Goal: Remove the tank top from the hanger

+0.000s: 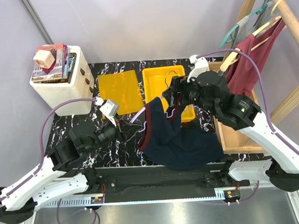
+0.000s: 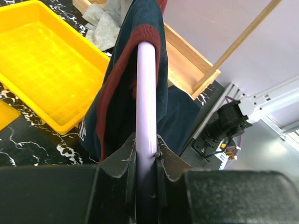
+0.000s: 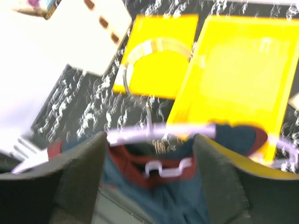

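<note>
A navy tank top (image 1: 183, 143) with maroon trim hangs on a lilac hanger (image 1: 136, 117) above the table's near middle. My left gripper (image 1: 123, 124) is shut on the hanger's left end. In the left wrist view the lilac hanger bar (image 2: 146, 93) runs up from between the left gripper (image 2: 147, 145), with the tank top (image 2: 122, 88) draped over its far end. My right gripper (image 1: 170, 98) stands open over the hanger's middle. The right wrist view is blurred: the right gripper (image 3: 149, 156) straddles the hanger bar (image 3: 163, 132) and the tank top's neckline (image 3: 154, 186) without pinching either.
Behind the garment sit a yellow tray (image 1: 157, 76) and a yellow lid (image 1: 119, 91). A white box (image 1: 68, 91) with books on top stands at the back left. A wooden crate (image 1: 236, 137) lies on the right, beside a rack holding a maroon top (image 1: 250, 66).
</note>
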{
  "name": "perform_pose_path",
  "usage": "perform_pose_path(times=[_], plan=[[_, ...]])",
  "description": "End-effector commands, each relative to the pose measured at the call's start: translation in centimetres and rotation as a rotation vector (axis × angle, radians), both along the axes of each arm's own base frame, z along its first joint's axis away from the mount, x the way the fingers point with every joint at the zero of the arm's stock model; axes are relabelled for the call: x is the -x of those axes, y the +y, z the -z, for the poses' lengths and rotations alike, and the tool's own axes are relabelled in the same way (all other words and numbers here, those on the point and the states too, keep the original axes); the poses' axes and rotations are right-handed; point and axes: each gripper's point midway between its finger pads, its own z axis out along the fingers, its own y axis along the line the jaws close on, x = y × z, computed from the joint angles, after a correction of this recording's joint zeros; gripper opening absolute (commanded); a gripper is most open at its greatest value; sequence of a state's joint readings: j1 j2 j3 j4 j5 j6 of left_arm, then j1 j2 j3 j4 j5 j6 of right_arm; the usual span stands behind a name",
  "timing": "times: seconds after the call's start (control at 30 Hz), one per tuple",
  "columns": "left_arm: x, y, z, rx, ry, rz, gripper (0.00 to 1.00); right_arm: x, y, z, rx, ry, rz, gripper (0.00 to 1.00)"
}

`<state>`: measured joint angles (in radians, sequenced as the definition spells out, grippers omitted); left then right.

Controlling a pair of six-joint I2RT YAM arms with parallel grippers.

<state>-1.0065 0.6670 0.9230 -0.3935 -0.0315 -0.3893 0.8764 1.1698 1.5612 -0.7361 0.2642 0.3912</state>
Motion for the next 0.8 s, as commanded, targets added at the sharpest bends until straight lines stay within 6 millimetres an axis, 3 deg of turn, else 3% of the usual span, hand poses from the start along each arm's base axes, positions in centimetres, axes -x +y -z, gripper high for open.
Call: perform_pose_path(times=[0.0, 0.13, 0.17, 0.4, 0.47, 0.5, 0.53, 0.6, 0.63, 0.67, 0.7, 0.73, 0.77], plan=[[0.9, -0.4, -4.4, 0.164, -0.072, 0.051, 0.00, -2.5, 1.1, -3.2, -0.122, -0.118, 0.076, 0.73], [1.2, -0.6, -5.2, 0.200, -0.081, 0.067, 0.00, -2.9, 2.0, -2.1, -0.146, -0.097, 0.079, 0.58], [1.1, -0.5, -5.3, 0.208, -0.080, 0.061, 0.00, -2.9, 2.4, -2.0, -0.164, -0.090, 0.067, 0.48], [0.6, -0.4, -6.0, 0.244, -0.079, 0.029, 0.00, -3.4, 2.5, 1.3, -0.155, -0.034, 0.113, 0.31], [0.1, -0.2, -5.9, 0.237, -0.068, -0.005, 0.00, -3.7, 2.3, 1.8, -0.152, -0.039, 0.129, 0.20], [0.0, -0.1, -5.8, 0.229, -0.062, -0.015, 0.01, -3.8, 2.3, 1.9, -0.149, -0.043, 0.137, 0.07], [-0.2, -0.2, -5.6, 0.215, -0.049, -0.019, 0.09, -4.1, 1.9, 1.8, -0.141, -0.058, 0.159, 0.00], [0.0, 0.1, -5.2, 0.189, -0.033, -0.019, 0.29, -4.4, 1.5, 1.8, -0.122, -0.073, 0.176, 0.00], [0.3, 0.5, -5.3, 0.192, -0.033, -0.020, 0.53, -4.6, 1.1, 1.5, -0.105, -0.095, 0.187, 0.00], [0.5, 0.9, -4.9, 0.180, -0.030, -0.020, 0.62, -4.7, 0.8, 1.3, -0.095, -0.107, 0.195, 0.00], [0.6, 1.4, -5.0, 0.182, -0.033, -0.031, 0.78, -4.8, 0.6, 1.3, -0.082, -0.115, 0.204, 0.00], [1.2, 2.6, -6.0, 0.204, -0.058, -0.035, 0.90, -4.9, 0.1, 1.2, -0.058, -0.137, 0.215, 0.00], [1.5, 3.4, -5.8, 0.192, -0.054, -0.045, 0.94, -5.0, 0.0, 1.1, -0.047, -0.147, 0.215, 0.00]])
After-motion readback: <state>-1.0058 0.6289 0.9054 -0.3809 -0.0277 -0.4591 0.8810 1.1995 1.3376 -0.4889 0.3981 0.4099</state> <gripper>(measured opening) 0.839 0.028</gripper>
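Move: The purple hanger's metal hook neck lies roughly 4 cm ahead of the open right hand, 1 cm to its left and 5 cm below. The hanger end gripped by the left hand is about 10 cm back from the right hand, 19 cm left and 7 cm lower; the tank top hangs some 18 cm below the right hand, 3 cm to its right and level fore-and-aft. From the left hand the neck is some 14 cm forward, 18 cm right and 2 cm higher. The right fingers close and pinch the base of the metal hook: the hand eases forward and slightly left, then sinks about 6 cm onto the hook's neck as the gap shuts. The left hand holds the hanger's end nearly in place until, once the right is shut, its fingers spread wide and give up their grip. ##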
